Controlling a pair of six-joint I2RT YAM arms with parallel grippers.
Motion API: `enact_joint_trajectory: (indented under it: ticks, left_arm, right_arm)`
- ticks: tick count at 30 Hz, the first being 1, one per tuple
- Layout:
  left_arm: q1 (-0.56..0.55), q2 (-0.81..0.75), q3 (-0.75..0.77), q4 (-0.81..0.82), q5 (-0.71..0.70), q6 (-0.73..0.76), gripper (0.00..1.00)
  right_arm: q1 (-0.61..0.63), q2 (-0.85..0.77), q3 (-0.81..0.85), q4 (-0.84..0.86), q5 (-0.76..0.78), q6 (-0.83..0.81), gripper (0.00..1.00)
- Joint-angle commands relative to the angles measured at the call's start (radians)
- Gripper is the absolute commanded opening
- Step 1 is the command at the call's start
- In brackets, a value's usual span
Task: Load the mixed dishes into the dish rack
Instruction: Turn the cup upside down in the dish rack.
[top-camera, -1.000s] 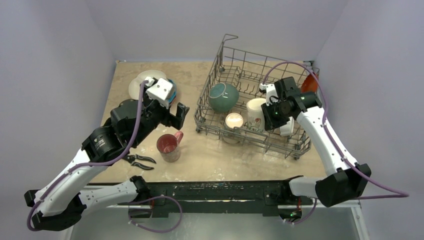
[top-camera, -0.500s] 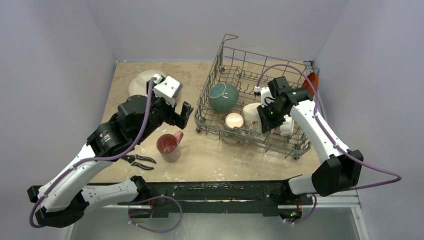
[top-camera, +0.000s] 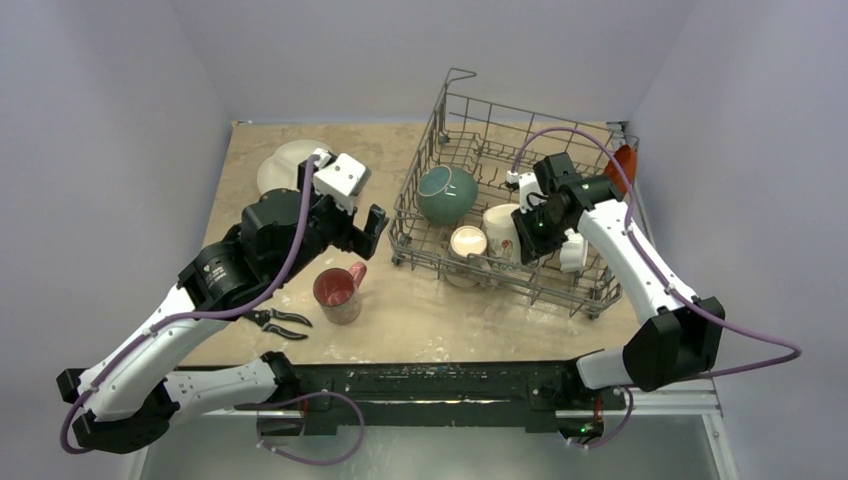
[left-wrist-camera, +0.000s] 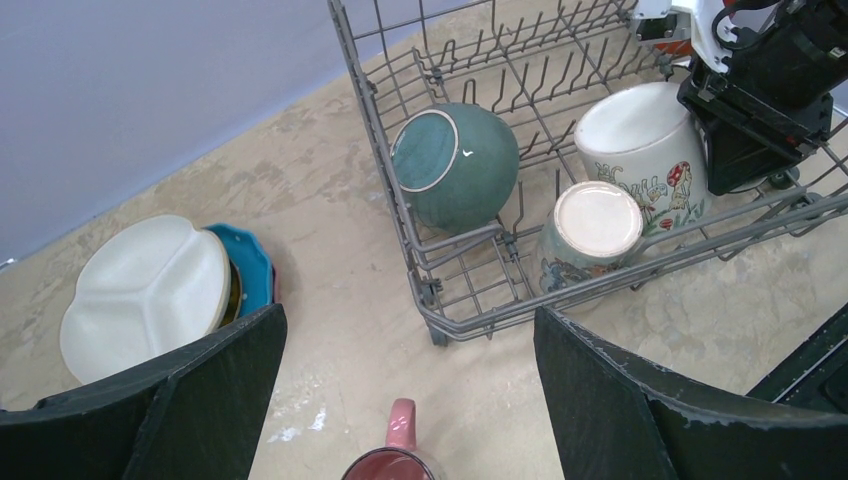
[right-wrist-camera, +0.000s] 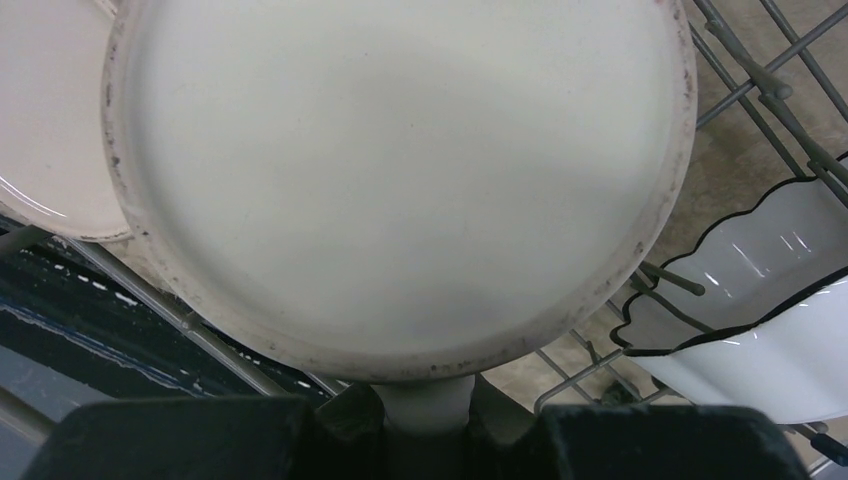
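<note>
The dish rack stands at the back right. Inside it a teal bowl lies on its side and a patterned mug sits upside down. My right gripper is shut on the handle of a cream mug, holding it bottom-up among the tines; the wrist view shows its base and the pinched handle. A small white bowl lies beside it. My left gripper hangs open above a red mug, which stands upright on the table.
A white divided plate sits on a blue plate at the back left. Black-handled pliers lie near the front left. An orange plate leans inside the rack's far right corner. The rack's near wall is just beyond the red mug.
My right arm has shifted left, carrying the cream mug a little toward the upside-down mug. My left arm has swung slightly right and forward, its jaws still wide.
</note>
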Motion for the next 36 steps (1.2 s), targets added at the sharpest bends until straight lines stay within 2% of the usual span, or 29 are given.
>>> enact_joint_trajectory:
  ticks: [1,4,9,16,21,25,31,33,36]
  left_arm:
    - [0.006,0.000,0.039,0.018,-0.007,0.014,0.93]
    - [0.007,-0.001,0.040,0.009,-0.014,0.020,0.93]
    - [0.007,0.005,0.047,0.000,-0.022,0.023,0.93]
    - [0.007,0.024,0.068,-0.017,-0.041,0.015,0.92]
    - [0.007,0.029,0.082,-0.026,-0.043,0.014,0.92]
    - [0.006,0.033,0.091,-0.033,-0.044,0.015,0.92]
    - [0.007,0.045,0.108,-0.036,-0.035,0.008,0.91]
    - [0.006,0.053,0.114,-0.035,-0.031,0.005,0.91]
    - [0.007,0.063,0.122,-0.035,-0.018,-0.005,0.91]
  right_arm:
    - [-0.001,0.009,0.019,0.126,0.044,-0.029,0.05]
    - [0.003,0.029,0.018,0.121,0.043,-0.036,0.08]
    - [0.006,0.057,0.013,0.115,0.031,-0.050,0.22]
    - [0.007,0.084,0.005,0.118,0.028,-0.059,0.32]
    - [0.010,0.094,0.005,0.117,0.031,-0.059,0.45]
    - [0.016,0.093,0.013,0.090,0.042,-0.059,0.51]
    - [0.019,0.024,0.015,0.066,0.023,-0.061,0.59]
    - [0.020,-0.009,0.014,0.064,-0.006,-0.070,0.68]
    - [0.037,-0.050,0.006,0.062,-0.044,-0.096,0.69]
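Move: The right hand already holds the upside-down cup by its handle; the cup's middle lies about 6 cm left and 3 cm ahead, roughly level with the fingers, with its rack spot some 7 cm below hand height. The other cup stands about 13 cm left and 1 ahead, the white bowl 7 cm right and level, the green bowl 16 cm left and 11 ahead, all slightly lower. From the left hand the cup is some 22 cm right, 5 ahead and 20 below. The right hand lowers the cup about 2.5 cm almost straight down into the rack beside the other upturned cup, tilting roughly 5 degrees, and its fingers begin to open on the way down, letting go of the handle. It drifts about 1 cm to the right at the bottom while the fingers spread wider, then comes back left and lifts a little over 1 cm, the opened fingers still on either side of the handle. ##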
